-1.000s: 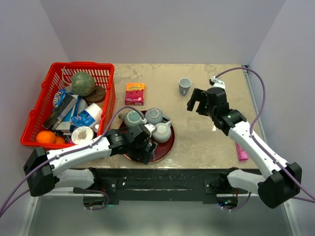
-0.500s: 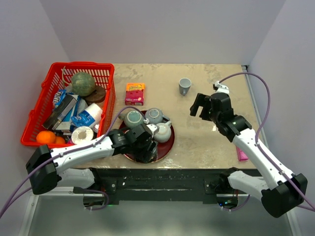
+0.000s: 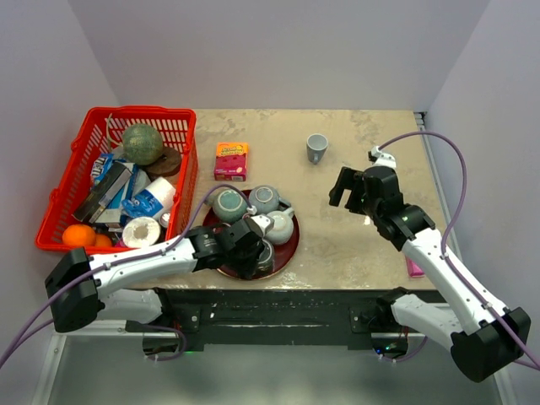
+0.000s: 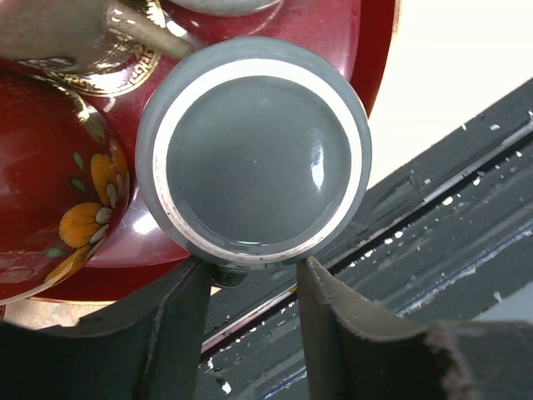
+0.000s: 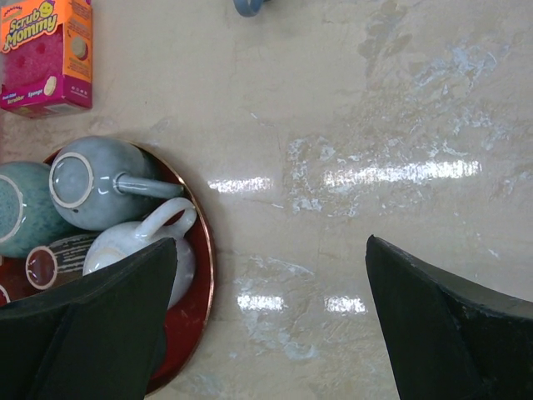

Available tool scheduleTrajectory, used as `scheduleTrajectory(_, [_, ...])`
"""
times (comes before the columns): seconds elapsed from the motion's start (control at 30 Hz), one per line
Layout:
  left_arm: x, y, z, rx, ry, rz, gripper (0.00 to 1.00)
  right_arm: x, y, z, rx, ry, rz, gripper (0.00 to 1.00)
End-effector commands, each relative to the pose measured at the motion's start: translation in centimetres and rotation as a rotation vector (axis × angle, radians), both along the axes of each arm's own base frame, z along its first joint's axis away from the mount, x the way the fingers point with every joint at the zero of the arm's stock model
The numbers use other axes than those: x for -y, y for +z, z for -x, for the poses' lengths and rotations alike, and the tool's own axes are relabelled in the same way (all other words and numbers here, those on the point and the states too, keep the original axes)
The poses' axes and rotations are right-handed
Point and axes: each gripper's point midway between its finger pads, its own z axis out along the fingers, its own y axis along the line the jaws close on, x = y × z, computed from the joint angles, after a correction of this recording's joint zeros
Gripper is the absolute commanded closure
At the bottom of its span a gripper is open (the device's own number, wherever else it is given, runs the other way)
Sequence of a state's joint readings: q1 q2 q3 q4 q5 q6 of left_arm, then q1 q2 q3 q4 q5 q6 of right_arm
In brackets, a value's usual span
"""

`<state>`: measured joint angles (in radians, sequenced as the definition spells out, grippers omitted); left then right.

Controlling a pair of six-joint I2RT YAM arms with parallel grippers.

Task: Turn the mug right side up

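Note:
A grey mug [image 4: 254, 150] stands upside down, base up with a pale ring, at the near edge of the red tray [image 4: 373, 50]. From above, the mug [image 3: 264, 256] shows partly under my left gripper [image 3: 251, 256]. In the left wrist view my left gripper [image 4: 250, 271] has its jaws partly narrowed either side of the mug's dark handle stub [image 4: 225, 273]. The left finger touches the stub; a gap remains at the right finger. The fingertips are hidden behind the mug. My right gripper [image 3: 342, 187] [image 5: 271, 242] hangs wide open over bare table, right of the tray.
On the tray [image 3: 291, 246] stand two grey-green mugs [image 3: 228, 202] [image 3: 263, 198] and a white one [image 3: 278, 226]. A small upright cup [image 3: 316, 148] is at the back. The sponge box [image 3: 230, 160], red basket [image 3: 101, 118] and pink item [image 3: 413, 263] lie around. The table's front edge is just below the tray.
My left gripper has slid onto the mug at the tray's near edge and its jaws have narrowed. The right arm has drawn back toward the right, still open.

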<state>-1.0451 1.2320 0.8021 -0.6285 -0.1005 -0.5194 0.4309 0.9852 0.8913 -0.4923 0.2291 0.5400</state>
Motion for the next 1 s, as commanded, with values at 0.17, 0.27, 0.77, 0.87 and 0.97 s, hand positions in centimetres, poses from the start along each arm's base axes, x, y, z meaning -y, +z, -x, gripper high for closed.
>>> scheduleTrajectory(0.17, [-0.7, -1.6, -0.9, 0.063, 0.073, -0.025, 0.55, 0.4, 0.6, 0.1, 0.021, -0.032, -0.022, 0.02])
scheduleTrajectory(0.27, [-1.1, -2.0, -0.9, 0.073, 0.084, -0.039, 0.57, 0.5, 0.6, 0.2, 0.018, -0.043, -0.022, 0.02])
scheduleTrajectory(0.77, [-1.4, -0.5, -2.0, 0.160, 0.117, -0.019, 1.00, 0.8, 0.9, 0.3, 0.018, -0.072, -0.040, 0.03])
scheduleTrajectory(0.87, [-1.3, 0.3, -2.2, 0.176, 0.125, -0.006, 1.00, 0.6, 0.9, 0.3, 0.018, -0.072, -0.048, 0.03])
scheduleTrajectory(0.97, [-1.2, 1.4, -2.3, 0.192, 0.128, 0.008, 1.00, 0.5, 1.0, 0.4, 0.019, -0.066, -0.054, 0.03])
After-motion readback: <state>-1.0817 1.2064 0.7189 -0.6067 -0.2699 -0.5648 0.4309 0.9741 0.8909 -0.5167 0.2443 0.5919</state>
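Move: The upside-down grey mug sits close to the left hand, its middle about 3 cm ahead, 4 cm to the right and 2 cm below, with its handle turned back towards the half-open fingers. The red mug lies about 7 cm ahead and 5 cm left, the small brown cup some 9 cm ahead and 1 cm right, the white mug about 10 cm ahead and 7 cm right. From the right hand the grey mug lies roughly 13 cm back, 20 cm left and 15 cm below. Down and to the left, the left hand sinks about 2.5 cm with its half-open fingers astride the grey mug's handle, then closes them to pinch it. Keeping that hold, it eases less than a centimetre farther left and slightly forward and up, the wrist turning by some 5 degrees. ##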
